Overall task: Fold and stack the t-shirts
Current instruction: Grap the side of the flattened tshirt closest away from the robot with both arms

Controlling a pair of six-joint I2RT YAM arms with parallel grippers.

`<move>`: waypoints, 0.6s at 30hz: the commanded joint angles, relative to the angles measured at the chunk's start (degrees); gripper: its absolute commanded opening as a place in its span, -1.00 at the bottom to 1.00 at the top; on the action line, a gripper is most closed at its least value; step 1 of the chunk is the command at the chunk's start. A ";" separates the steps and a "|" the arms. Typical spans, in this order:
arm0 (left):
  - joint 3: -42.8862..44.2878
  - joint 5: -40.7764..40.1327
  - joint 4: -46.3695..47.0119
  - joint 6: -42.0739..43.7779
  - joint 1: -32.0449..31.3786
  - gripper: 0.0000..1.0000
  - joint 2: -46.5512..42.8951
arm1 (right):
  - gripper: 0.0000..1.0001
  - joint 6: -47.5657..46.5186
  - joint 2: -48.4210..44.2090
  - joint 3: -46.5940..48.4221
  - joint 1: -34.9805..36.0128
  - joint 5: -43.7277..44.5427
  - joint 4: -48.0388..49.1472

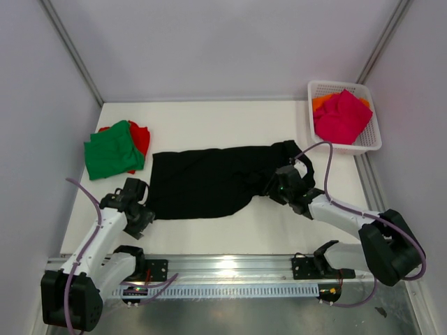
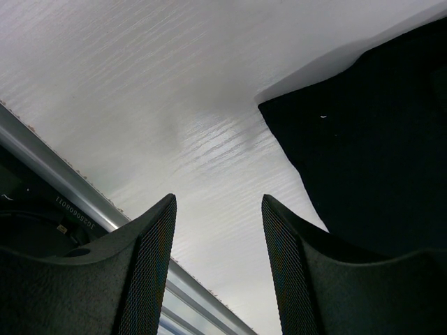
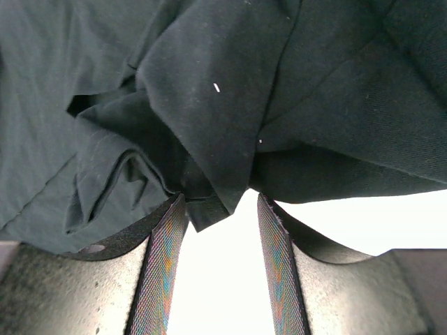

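A large black t-shirt (image 1: pixel 209 181) lies spread flat mid-table, bunched at its right end. My left gripper (image 1: pixel 142 218) is open just off the shirt's near-left corner. In the left wrist view only bare table shows between the gripper's (image 2: pixel 218 209) fingers, with the black corner (image 2: pixel 370 139) up to the right. My right gripper (image 1: pixel 274 188) is open at the shirt's crumpled right edge. In the right wrist view a fold of the black cloth (image 3: pixel 209 105) dips just between the gripper's (image 3: pixel 220 202) fingertips, ungripped. A folded green t-shirt (image 1: pixel 112 150) lies on a red one (image 1: pixel 142 138) at the left.
A white lattice basket (image 1: pixel 370 143) at the back right holds a magenta-pink shirt (image 1: pixel 342 115) over an orange one (image 1: pixel 321 102). A metal rail (image 1: pixel 230 269) runs along the near edge between the arm bases. White walls close in the table on both sides.
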 commanded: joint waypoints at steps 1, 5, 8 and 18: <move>-0.08 0.14 0.97 -0.39 -0.17 0.10 -0.61 | 0.01 0.49 0.83 -0.08 0.30 2.41 1.78; -0.08 0.14 0.97 -0.39 -0.17 0.09 -0.61 | 0.01 0.40 1.62 0.01 0.39 2.50 1.78; 0.01 0.05 0.97 -0.30 -0.25 0.09 -0.61 | 0.00 0.40 2.14 0.18 0.30 2.32 3.69; -0.08 -0.30 1.14 -0.22 -0.17 0.09 -0.26 | -0.51 -0.83 4.52 1.50 0.30 0.83 5.64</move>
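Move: Just ahead of the right fingertips, about 1 cm out and some 2 cm below, lies the pointed fold on the black t-shirt's near edge. From that hand, the shirt's far right corner is roughly 14 cm ahead and 5 cm right, and its right end about 3 cm ahead and 12 cm right. From the idle left hand, the fold lies about 37 cm right, 10 cm ahead and 3 cm lower. Sinking about 1.5 cm almost straight down onto the black t-shirt's near edge, the right hand brings its tips either side of the pointed fold. Over the last part of the descent its fingers close from half open to roughly a quarter, narrowing around the cloth, with hardly any wrist turn. ##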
